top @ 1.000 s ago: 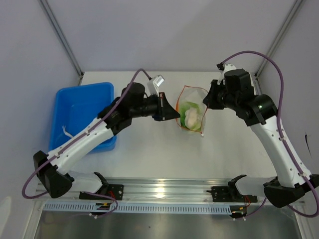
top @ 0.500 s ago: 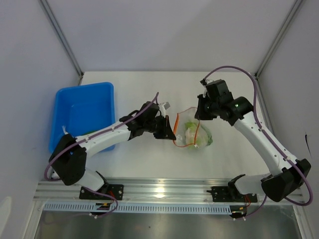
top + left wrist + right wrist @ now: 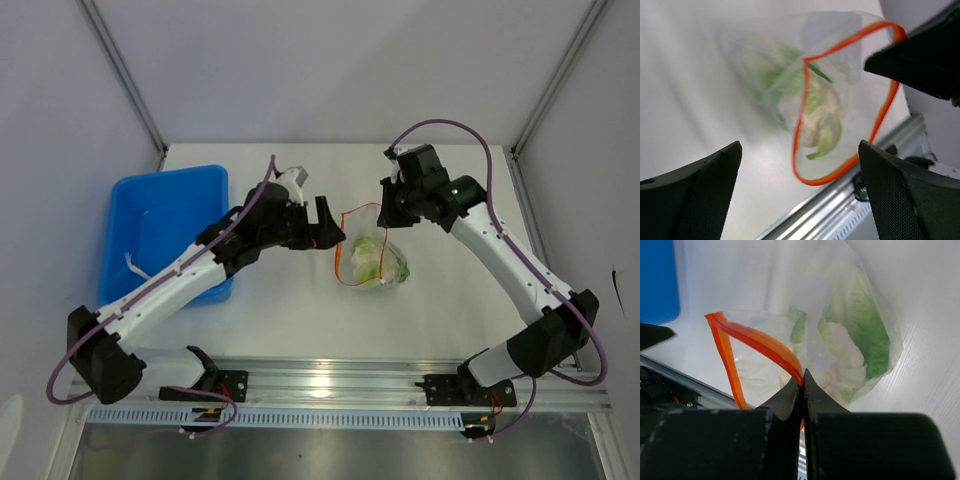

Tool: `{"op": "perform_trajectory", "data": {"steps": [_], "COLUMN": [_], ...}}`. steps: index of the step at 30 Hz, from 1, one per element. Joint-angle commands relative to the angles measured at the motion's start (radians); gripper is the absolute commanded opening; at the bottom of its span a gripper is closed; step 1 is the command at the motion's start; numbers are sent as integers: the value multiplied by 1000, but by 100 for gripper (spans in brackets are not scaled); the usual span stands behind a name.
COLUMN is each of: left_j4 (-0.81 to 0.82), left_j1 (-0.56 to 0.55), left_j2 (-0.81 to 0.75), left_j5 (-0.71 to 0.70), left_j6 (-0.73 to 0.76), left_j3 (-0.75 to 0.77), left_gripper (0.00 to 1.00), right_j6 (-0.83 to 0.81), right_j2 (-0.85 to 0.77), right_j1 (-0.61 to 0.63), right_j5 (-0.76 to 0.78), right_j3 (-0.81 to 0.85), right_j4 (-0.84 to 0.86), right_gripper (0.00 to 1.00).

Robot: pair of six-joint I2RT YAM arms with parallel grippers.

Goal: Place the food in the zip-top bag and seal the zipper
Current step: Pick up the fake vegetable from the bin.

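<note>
The clear zip-top bag [image 3: 372, 262] lies mid-table with the food [image 3: 368, 258], pale white and green leafy pieces, inside it. Its orange-red zipper [image 3: 338, 262] stands apart in an open loop. My right gripper [image 3: 386, 208] is shut on the zipper's far end and holds it up; in the right wrist view the gripper [image 3: 802, 374] pinches the strip [image 3: 757, 340] above the food [image 3: 865, 335]. My left gripper [image 3: 330, 225] is open just left of the bag's mouth, touching nothing. Its view looks through the wide jaws [image 3: 799, 145] at the zipper [image 3: 881, 116] and the food [image 3: 822, 117].
A blue bin [image 3: 165, 225] stands at the left, under my left arm, with a small white piece [image 3: 130, 265] in it. An aluminium rail [image 3: 330, 385] runs along the near edge. Grey walls close in the back and both sides.
My left gripper has opened, let go of the bag's mouth and drawn back to the left. The right gripper has carried its end of the zipper a little left, and the bag shifted with it.
</note>
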Motion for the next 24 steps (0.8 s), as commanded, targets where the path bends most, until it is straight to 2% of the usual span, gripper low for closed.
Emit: {"op": "perform_trajectory", "data": {"steps": [1,3,8,9,10,12,16,19,24], "left_j4": [-118,-191,-351,-376,-427,-462,-404,-371,-345], "left_j1": [50,117,376,401,419,481,649,828,978], "left_j2": [-128,-186,-217,-226,-228,-235,-269,-257,-223], "left_j5": [-317,-417,-469,-514,-616,-678,-611,-542,-483], "left_j6": [41,9,-14,-48,-65,-82,-57,-23,-42], "left_j3": [-6,-11,-3,-6,-11,-35,-132,-204,-256], "left_gripper": [100,99,100,99,100,99,100,100,99], "right_j6": [-32,-38,-37,-34,-29,-18,-5,14,28], "right_j2": [35,54,115,121,134,149,178,181,226], "right_j1": [-5,-5,-4,-4,4,11,41,67,84], "right_j5": [-27,-47,-99,-111,-122,-148,-172,-211,-289], "right_j3": [70,81,110,109,107,100,98,66,18], "right_j4": [27,27,28,42,48,59,59,97,146], "right_gripper": [0,0,0,0,0,0,0,0,0]}}
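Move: Inside the blue bin, the green pepper lies about 38 cm to the left hand's left, some 3 cm ahead and 22 cm below. The spring onion sits some 4 cm left of the pepper; the bin's middle is roughly 5 cm left and 9 cm farther out than the pepper. From the right hand, which pinches the bag's rim, the pepper is some 51 cm left and 23 cm below, about 2 cm nearer the base; the bag's body hangs 2 cm left and 13 cm below. Swinging left from the bag to the bin, the left hand covers about 39 cm, bowing slightly forward and up before sinking over the pepper and spring onion; the wrist turns roughly 75 degrees counter-clockwise, fingers staying wide open. The right hand keeps its pinch on the bag's rim and carries the bag some 8 cm left and a little down. ##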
